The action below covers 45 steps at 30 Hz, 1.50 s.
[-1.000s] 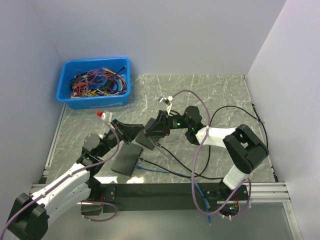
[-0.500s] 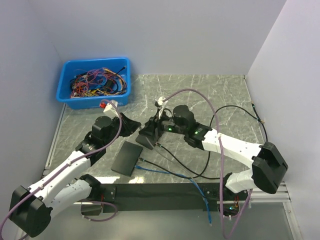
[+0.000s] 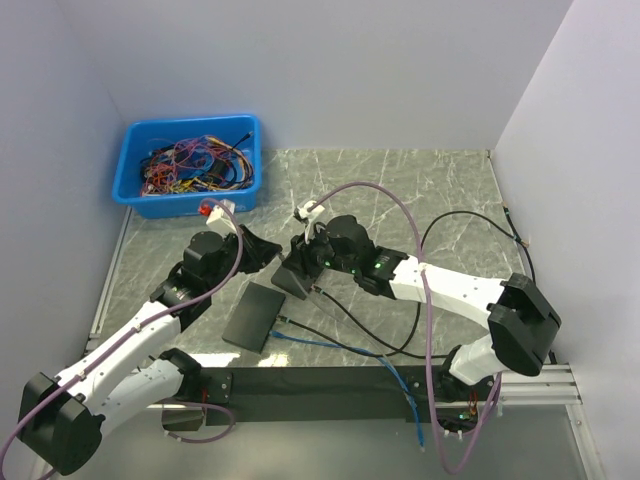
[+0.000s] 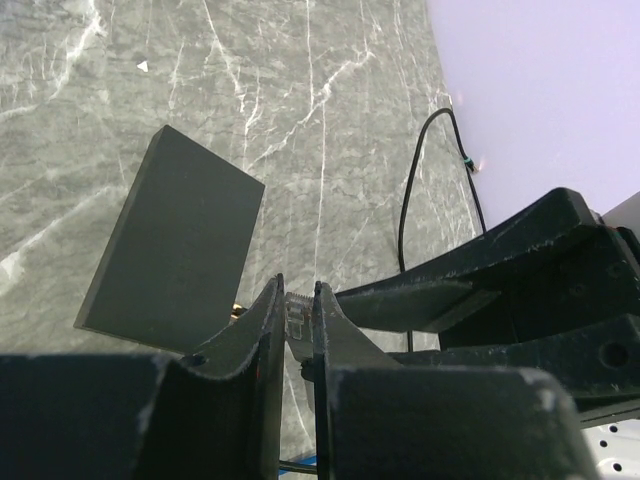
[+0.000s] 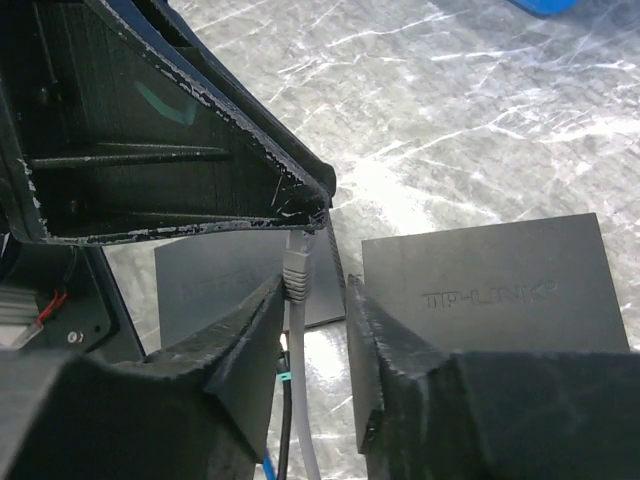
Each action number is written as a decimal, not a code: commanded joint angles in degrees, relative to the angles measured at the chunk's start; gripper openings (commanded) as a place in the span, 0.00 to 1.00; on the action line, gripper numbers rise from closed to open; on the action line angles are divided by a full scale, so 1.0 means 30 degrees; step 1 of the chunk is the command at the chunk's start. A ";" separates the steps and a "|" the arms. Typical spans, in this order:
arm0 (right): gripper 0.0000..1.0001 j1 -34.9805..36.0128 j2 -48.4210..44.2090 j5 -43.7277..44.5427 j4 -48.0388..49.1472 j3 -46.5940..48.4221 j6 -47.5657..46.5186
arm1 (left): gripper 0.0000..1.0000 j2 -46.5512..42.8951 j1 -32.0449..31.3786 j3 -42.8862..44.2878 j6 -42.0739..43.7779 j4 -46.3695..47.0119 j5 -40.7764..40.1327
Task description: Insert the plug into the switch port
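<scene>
My left gripper [image 3: 268,250] [image 4: 297,292] is shut on a clear plug [image 4: 296,312]. In the right wrist view its dark fingers [image 5: 240,170] fill the upper left, with the plug's grey boot [image 5: 297,270] hanging below them. My right gripper [image 3: 296,272] [image 5: 315,290] is open around that boot and its grey cable [image 5: 303,410]. The boot rests against the left finger, with a gap to the right one. A dark switch marked TP-LINK [image 5: 490,290] lies close on the right. A second dark box [image 5: 225,285] [image 4: 175,245] lies behind. No port face shows.
A flat dark box [image 3: 255,315] lies on the marble table [image 3: 430,180] below both grippers. A black cable [image 3: 455,225] and a blue cable [image 3: 320,342] trail over the table. A blue bin [image 3: 190,165] of wires stands at the back left.
Over the second my left gripper sank and moved towards the back. My right arm shifted, and its gripper turned close beside the left gripper.
</scene>
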 commanded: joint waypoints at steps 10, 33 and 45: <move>0.23 0.0243 0.0678 0.0423 0.0743 0.1162 0.0081 | 0.01 -0.0501 0.0088 0.0648 -0.0410 0.0445 0.0217; 0.00 -0.2305 -0.1138 -0.6687 0.5837 -0.2203 0.2625 | 0.61 -0.5183 0.0088 -0.2016 0.1464 0.3958 0.0451; 0.00 -0.5265 0.2023 -1.6157 2.1801 -0.4346 1.4285 | 0.61 -0.6097 0.0059 -0.5386 0.1348 1.0578 0.3468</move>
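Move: The grey plug is held in the left fingertips, practically at the left hand's point, its cable hanging. From the right hand it lies only about 1 cm ahead and 1 cm to the left, level, between the half-open fingers. The far black switch is roughly 9 cm ahead, 1 cm left and 16 cm below the right hand; the near black switch lies about 3 cm back and 8 cm left, equally low. The plug's boot is pinched by the right fingers, which close on it after easing about 1 cm left; only then do the left fingers open wide, let go of the plug's head and draw up and back some 6 cm, tipping upward. The right hand then carries the plug up about 5 cm, back and to the right, its fingers swinging upward and counter-clockwise some 35 degrees. ##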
